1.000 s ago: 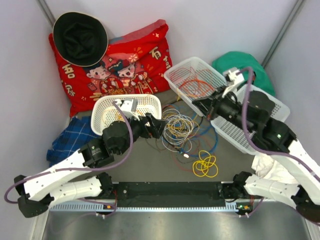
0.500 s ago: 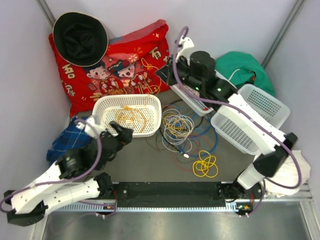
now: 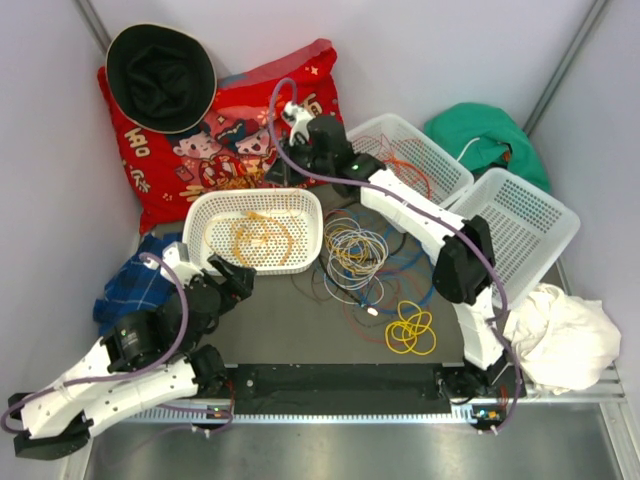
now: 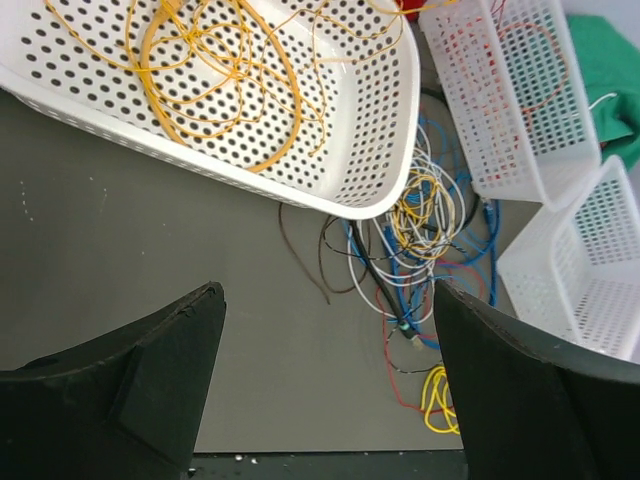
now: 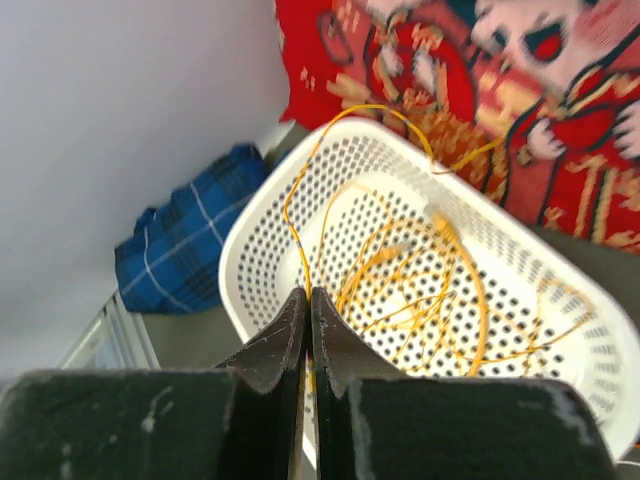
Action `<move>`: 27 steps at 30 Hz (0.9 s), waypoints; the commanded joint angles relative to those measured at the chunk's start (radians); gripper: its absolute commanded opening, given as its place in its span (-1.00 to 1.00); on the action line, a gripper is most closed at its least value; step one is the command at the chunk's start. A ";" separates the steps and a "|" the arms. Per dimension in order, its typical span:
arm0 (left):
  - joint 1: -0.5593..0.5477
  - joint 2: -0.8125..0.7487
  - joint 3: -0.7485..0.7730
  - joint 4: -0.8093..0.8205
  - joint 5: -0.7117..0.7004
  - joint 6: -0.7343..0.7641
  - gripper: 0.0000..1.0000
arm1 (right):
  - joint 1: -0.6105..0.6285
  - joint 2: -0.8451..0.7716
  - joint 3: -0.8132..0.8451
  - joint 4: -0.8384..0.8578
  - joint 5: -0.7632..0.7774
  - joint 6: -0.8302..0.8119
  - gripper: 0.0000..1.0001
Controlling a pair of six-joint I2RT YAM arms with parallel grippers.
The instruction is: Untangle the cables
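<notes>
A loose tangle of cables [image 3: 355, 255], grey-white, blue, yellow and red, lies on the dark mat; it also shows as the tangle [image 4: 430, 235] in the left wrist view. A yellow coil [image 3: 410, 330] lies apart, nearer the front. Orange cables [image 3: 262, 235] lie in the white left basket [image 3: 200, 215]. My right gripper [image 5: 307, 295] is shut on a thin orange wire [image 5: 295, 230] that loops up and back down into that basket [image 5: 240, 250]. From above, the right gripper [image 3: 282, 170] hangs over the basket's far rim. My left gripper [image 3: 237, 275] stands open over bare mat, holding nothing.
A second white basket [image 3: 440, 150] with red and orange wires stands at the back right, and a third basket [image 3: 545, 225] stands beside it. A red pillow [image 3: 240, 130], black hat [image 3: 160, 75], blue plaid cloth [image 3: 130, 285], green cloth [image 3: 490, 135] and white cloth [image 3: 560, 335] ring the mat.
My right arm swung from the back right basket leftward to above the left basket, carrying the orange wire. My left arm drew back from the basket toward the near left.
</notes>
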 commanded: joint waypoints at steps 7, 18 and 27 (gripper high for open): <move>0.000 0.010 -0.018 0.101 -0.015 0.067 0.79 | 0.071 0.012 -0.056 0.022 -0.134 -0.025 -1.00; 0.000 0.047 -0.009 0.126 -0.007 0.082 0.78 | 0.100 -0.052 -0.202 -0.035 -0.045 -0.078 0.08; 0.000 0.091 0.008 0.187 -0.001 0.134 0.78 | 0.100 -0.311 -0.205 -0.141 0.220 -0.201 0.48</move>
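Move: The thin yellow cable pinched in the right fingers is bound for the white basket that holds the other yellow cables; its middle lies about 4 cm back, 6 cm left and 25 cm below that hand. The red cushion is about 17 cm ahead and 11 cm left, the white-and-blue tangle some 19 cm right and 8 cm back. From the idle left hand the basket is roughly 19 cm straight ahead, 19 cm lower. The thin yellow cable, still pinched, is lowered by the right hand into the white basket: back about 8 cm and down about 11, bearing slightly left at first, the wrist tilting some 20 degrees. Low over the basket the fingers open wide and let go of the cable; then the hand lifts about 4 cm and eases right. ##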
